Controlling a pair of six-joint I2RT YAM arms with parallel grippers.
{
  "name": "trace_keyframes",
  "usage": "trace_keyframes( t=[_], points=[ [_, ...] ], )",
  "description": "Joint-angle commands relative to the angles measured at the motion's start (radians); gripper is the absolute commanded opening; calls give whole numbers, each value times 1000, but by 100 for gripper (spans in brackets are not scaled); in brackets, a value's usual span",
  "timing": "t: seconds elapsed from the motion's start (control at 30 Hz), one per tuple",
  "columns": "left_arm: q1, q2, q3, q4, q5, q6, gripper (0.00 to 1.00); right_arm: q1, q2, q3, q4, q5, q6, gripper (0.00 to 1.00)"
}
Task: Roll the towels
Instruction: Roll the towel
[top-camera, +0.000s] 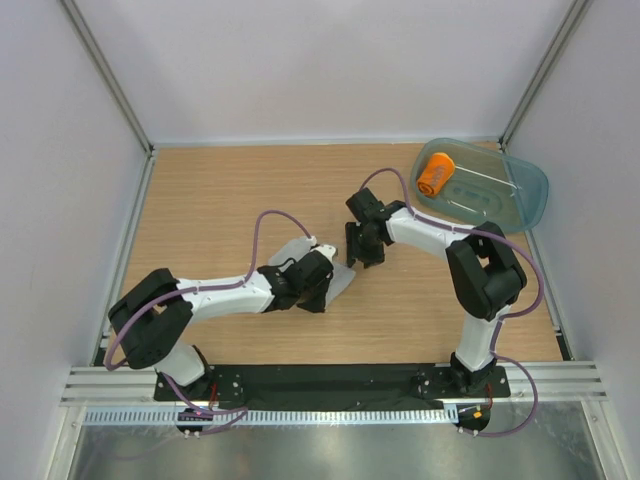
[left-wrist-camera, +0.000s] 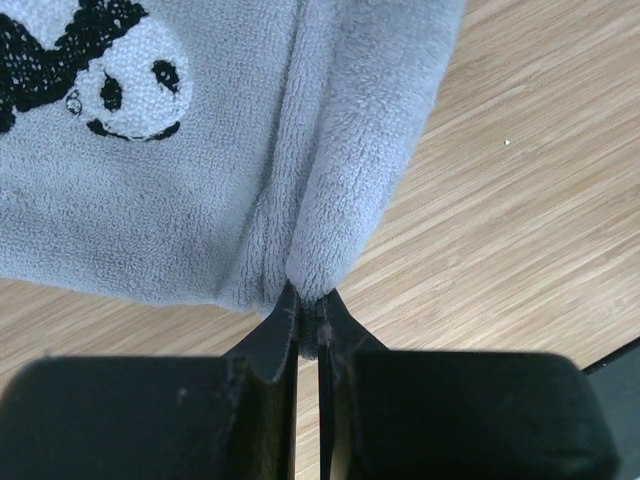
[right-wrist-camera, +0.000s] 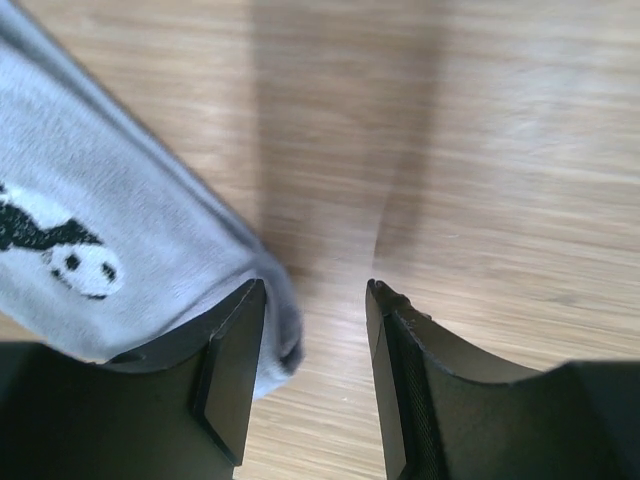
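The light grey towel with a panda print lies on the wooden table at mid-table, mostly under my left arm. My left gripper is shut on a pinched fold at the grey towel's edge. My right gripper stands open just above the table, at the towel's right corner. The grey towel's end lies against its left finger, and it shows between the jaws beside bare wood. The orange towel, rolled into a short cylinder, sits in the tub at the back right.
The translucent blue-green tub stands at the table's far right corner. Metal frame posts and white walls bound the table on three sides. The arm bases sit on a black bar at the near edge.
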Motion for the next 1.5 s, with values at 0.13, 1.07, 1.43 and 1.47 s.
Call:
trace_keyframes(
  t=[0.13,1.07,1.43,1.47],
  points=[
    [74,-45,-18,18,172,-17,0,-68,-9,87,-80,145,-68,51],
    [497,244,-231,604,855,-523,0,-26,-382,-327,556,-446,110,23],
    [539,265,-200,524,877,-505,0,10,-212,-366,717,-464,131,21],
    [542,265,-200,522,880,-505,0,10,-201,-364,722,-464,131,22]
  ],
)
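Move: The left hand still pinches the near edge of the grey towel at table height. The towel's middle lies about 7 cm ahead of it and 2 cm to its left, the panda print some 9 cm ahead and 7 cm left. From the half-open right hand, also low, the towel's middle is roughly 10 cm left and 2 cm back; the towel's right corner is only about 2 cm left and 3 cm back. Turning over by some 60 degrees until its fingers point mostly right, the left hand keeps its pinch, arcs forward about 3 cm in a small hop up and down, and rolls the held edge towards the towel's middle. The right hand moves out right and forward, lifts some 12 cm, then swings back and left over the towel, sinking again, tilted leftward and narrowing its fingers to stop above the towel near the left fingertips. ##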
